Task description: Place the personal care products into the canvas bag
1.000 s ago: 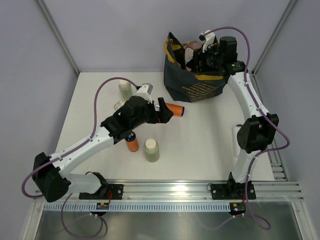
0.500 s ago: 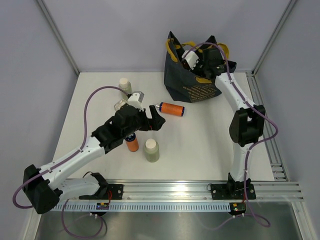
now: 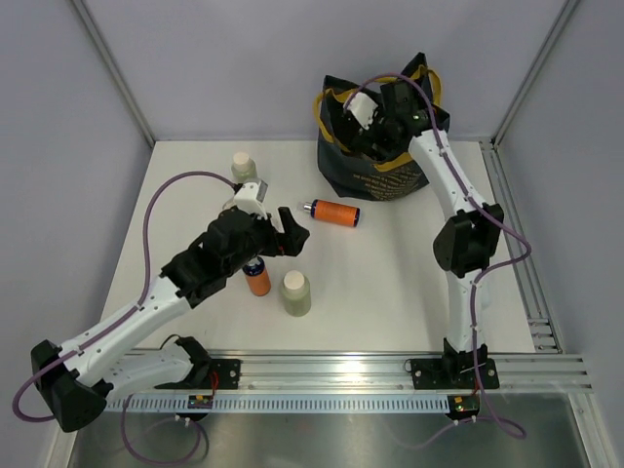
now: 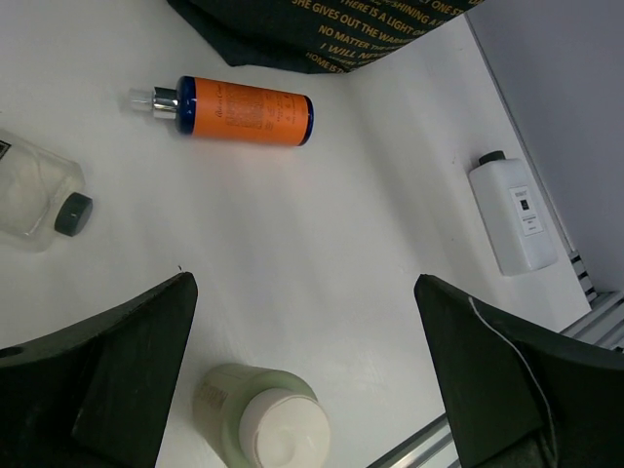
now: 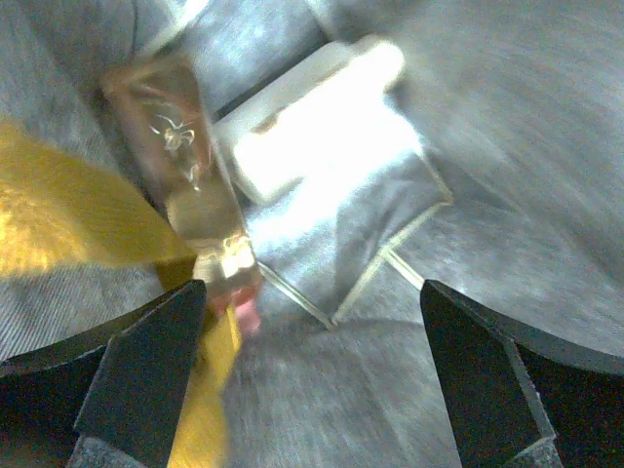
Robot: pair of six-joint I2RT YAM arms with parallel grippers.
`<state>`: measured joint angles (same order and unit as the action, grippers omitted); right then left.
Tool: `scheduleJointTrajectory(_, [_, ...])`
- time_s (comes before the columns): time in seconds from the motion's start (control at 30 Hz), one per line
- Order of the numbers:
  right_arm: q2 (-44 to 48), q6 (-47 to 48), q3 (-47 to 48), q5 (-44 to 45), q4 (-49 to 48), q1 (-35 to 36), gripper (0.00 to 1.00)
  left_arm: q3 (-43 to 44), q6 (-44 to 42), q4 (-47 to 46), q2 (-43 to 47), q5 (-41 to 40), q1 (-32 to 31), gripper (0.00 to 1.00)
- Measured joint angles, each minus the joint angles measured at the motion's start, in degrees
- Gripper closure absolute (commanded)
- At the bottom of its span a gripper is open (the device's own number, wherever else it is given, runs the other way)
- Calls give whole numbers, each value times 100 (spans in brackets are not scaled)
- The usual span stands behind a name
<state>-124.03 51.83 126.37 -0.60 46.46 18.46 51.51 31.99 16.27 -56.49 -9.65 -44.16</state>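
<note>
The navy canvas bag [image 3: 380, 171] with mustard trim stands at the back. My right gripper [image 3: 373, 130] is down inside it, open and empty [image 5: 312, 288]. Below it lie a peach bottle [image 5: 185, 156] and a blurred white item [image 5: 312, 112]. My left gripper [image 3: 292, 227] is open and empty over the table [image 4: 304, 283]. An orange bottle [image 3: 331, 212] lies to its right [image 4: 244, 110]. A second orange bottle [image 3: 257, 281] and a pale green bottle [image 3: 295, 292] stand by the left arm. Another pale green bottle [image 3: 243, 166] stands further back. A clear flat bottle [image 4: 34, 200] and a white rectangular bottle [image 4: 515, 226] show in the left wrist view.
The white table [image 3: 390, 283] is walled by grey panels on three sides. A metal rail [image 3: 341, 370] runs along the near edge. The right arm's elbow [image 3: 468, 244] hangs over the table's right side. Purple cables loop off both arms.
My left gripper has pulled back left from the lying orange bottle, which stays on the table. My right gripper has swung left and gone down into the bag.
</note>
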Motion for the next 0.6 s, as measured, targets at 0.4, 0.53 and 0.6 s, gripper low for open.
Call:
scheduleJointTrajectory(0.4, [2514, -2103, -682, -1698, 549, -2044, 1, 79, -962, 555, 398, -214, 11, 1])
scheduleJointTrajectory(0.53, [3950, -2752, -2695, -1716, 63, -2669, 0, 46, -1104, 592, 721, -354, 15, 1])
scheduleJointTrajectory(0.6, [4376, -2940, -3499, -1703, -48, -2881, 0, -4, -1137, 581, 885, -446, 24, 1])
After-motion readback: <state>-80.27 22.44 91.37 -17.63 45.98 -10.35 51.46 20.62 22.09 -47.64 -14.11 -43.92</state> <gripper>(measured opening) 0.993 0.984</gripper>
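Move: Behind and to the right of the empty right hand, which is in the canvas bag's mouth, the white bottle lies flat on the table, about 30 cm back, 25 cm right and 20 cm lower. The bag's middle is right under this hand, some 6 cm down. The orange bottle lies about 12 cm back and 15 cm left of it, 19 cm lower. From the left hand the white bottle is level ahead, some 51 cm right and 23 cm below. Climbing out of the bag with fingers still wide open, the right hand first rises about 15 cm, then sweeps right and back over the bag's near right side towards the white bottle, some 18 cm right and 17 cm back in all, sinking a little at the end. Its wrist swings about 35 degrees clockwise while its left side rolls up. The open left hand eases some 4 cm left and slightly up, touching nothing. ##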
